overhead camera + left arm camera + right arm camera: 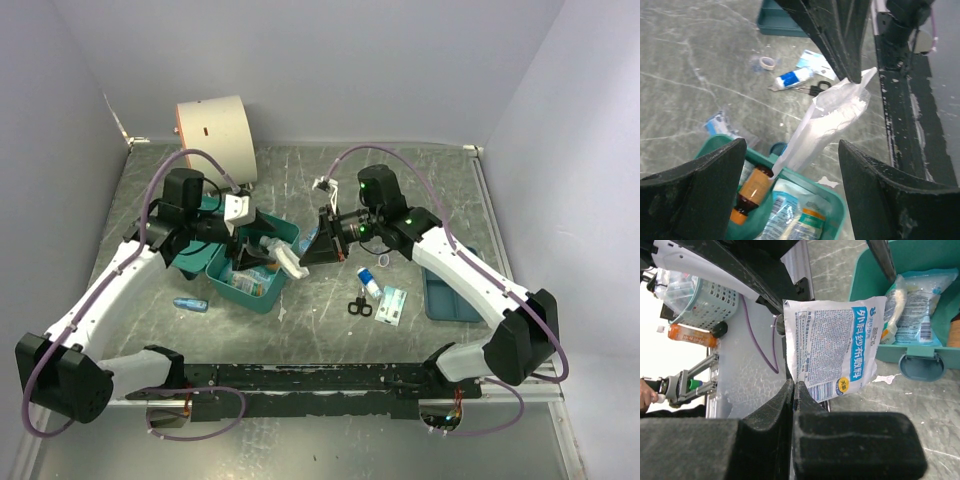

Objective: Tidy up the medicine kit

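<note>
The medicine kit (262, 295) is a teal box lying open left of the table's middle. Inside it I see a brown bottle with an orange label (752, 189) and some printed sachets (790, 215). My right gripper (312, 250) is shut on the edge of a white gauze packet (832, 347), which hangs over the kit's right side. In the left wrist view the packet (830, 120) slants down until its lower tip meets the bottle. My left gripper (792, 150) stands open over the kit, its fingers on either side of the packet without touching it.
A cream drum (215, 135) stands at the back left. A flat blue-teal tray (450, 295) lies to the right. Scissors (360, 305), a blue-and-white tube (368, 277), a small packet (392, 303) and a tape roll (767, 62) lie right of the kit. A blue item (190, 304) lies to its left.
</note>
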Motion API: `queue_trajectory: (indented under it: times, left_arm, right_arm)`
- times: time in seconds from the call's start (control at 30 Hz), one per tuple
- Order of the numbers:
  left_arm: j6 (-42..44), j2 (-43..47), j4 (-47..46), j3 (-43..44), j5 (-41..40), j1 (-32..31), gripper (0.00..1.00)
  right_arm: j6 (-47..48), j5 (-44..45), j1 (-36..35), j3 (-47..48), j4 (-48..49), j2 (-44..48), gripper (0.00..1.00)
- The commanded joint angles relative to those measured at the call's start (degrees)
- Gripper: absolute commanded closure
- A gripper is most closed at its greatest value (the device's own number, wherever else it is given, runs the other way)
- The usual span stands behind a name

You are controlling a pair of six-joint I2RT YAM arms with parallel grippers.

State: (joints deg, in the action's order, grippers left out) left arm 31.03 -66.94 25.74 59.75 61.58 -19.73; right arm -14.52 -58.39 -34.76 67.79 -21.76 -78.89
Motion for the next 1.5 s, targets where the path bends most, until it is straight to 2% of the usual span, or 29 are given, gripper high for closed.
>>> queue_trajectory:
  times: [0.0, 0.1, 0.23, 0.3, 0.4, 0.43, 0.47, 0.53, 0.57, 0.67, 0.73, 0.83, 0.9, 1.07, 1.2, 1.27, 1.47]
  left_arm:
    - [13.6, -1.9, 13.6, 3.7, 6.2, -1.8, 0.17]
    - [17.2, -3.0, 17.5, 4.2, 9.7, -2.8, 0.27]
    - [16.8, -3.5, 18.6, 4.4, 10.4, -3.8, 0.59]
    - [18.0, -3.1, 20.6, 5.4, 11.3, -3.8, 0.67]
    - [16.4, -1.8, 19.3, 5.6, 11.6, -3.8, 0.84]
    - [15.2, -1.3, 18.3, 5.5, 11.7, -3.8, 0.89]
    - [14.0, -0.8, 17.5, 5.3, 11.8, -3.8, 0.92]
    - [9.8, 0.1, 14.7, 4.9, 11.4, -3.7, 0.93]
    - [6.9, 0.8, 13.0, 4.6, 11.0, -3.8, 0.93]
    - [-6.5, 4.3, 4.3, 1.9, 10.1, -3.7, 0.93]
    - [-19.6, 8.1, -7.2, -2.0, 7.5, -3.8, 0.93]
    - [-43.0, 14.0, -31.5, -10.3, -2.1, -3.8, 0.93]
    - [-52.1, 15.5, -39.1, -12.9, -6.4, -3.8, 0.93]
    - [-61.0, 15.8, -40.4, -14.5, -11.9, -3.8, 0.93]
    - [-66.8, 15.6, -44.0, -15.0, -10.2, -3.8, 0.93]
    - [-66.8, 15.7, -44.0, -14.8, -8.9, -3.7, 0.93]
    - [-62.9, 14.7, -34.8, -11.5, -8.8, -3.8, 0.93]
  right_arm:
    - [1.2, -2.9, -0.6, 1.8, -1.1, 0.2, 1.00]
    - [-0.3, -4.2, -0.7, 0.9, 1.6, 0.3, 1.00]
    - [0.7, -4.2, -1.0, 1.8, 0.8, -0.2, 1.00]
    - [0.5, -3.7, -1.2, 2.0, 1.0, -0.2, 1.00]
    - [-1.0, -3.8, -1.2, 1.8, 3.3, -0.2, 1.00]
    - [-1.8, -3.8, -1.2, 1.5, 4.3, -0.3, 0.98]
    - [-2.7, -3.3, -1.1, 1.0, 5.6, 0.0, 0.88]
    - [-4.1, -0.8, -0.7, -0.3, 8.4, 1.0, 0.63]
    - [-4.9, 0.6, -0.5, -1.7, 11.2, 2.1, 0.54]
    - [-9.9, 5.7, -0.4, -9.0, 25.1, 7.7, 0.36]
    - [-13.7, 9.6, -0.4, -14.7, 35.5, 10.9, 0.31]
    - [-19.0, 11.9, -0.6, -19.1, 47.1, 12.3, 0.30]
    - [-22.6, 13.4, -0.9, -21.1, 53.7, 12.3, 0.30]
    - [-24.5, 16.1, -1.3, -22.5, 60.9, 12.5, 0.29]
    - [-24.7, 16.6, -1.3, -23.4, 63.4, 12.3, 0.25]
    - [-25.4, 16.9, -1.3, -24.5, 66.0, 12.7, 0.22]
    - [-26.2, 20.9, -1.3, -29.5, 73.3, 15.6, 0.10]
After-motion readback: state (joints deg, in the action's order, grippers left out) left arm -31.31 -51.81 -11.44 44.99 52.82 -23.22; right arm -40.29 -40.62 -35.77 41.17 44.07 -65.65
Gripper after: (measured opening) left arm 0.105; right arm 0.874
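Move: The white packet, still pinched by the right hand, has its middle about 6 cm right of the left hand, 5 cm back and 1 cm lower; from the right hand it lies 5 cm left, level fore and aft and in height. From the left hand, the green box is some 5 cm left, straight across and 17 cm below; the blue sachet is about 12 cm right, 7 cm ahead and 21 cm below. The left hand draws back 5 cm and pinches the packet, the right opens, then both rise about 8 cm. ##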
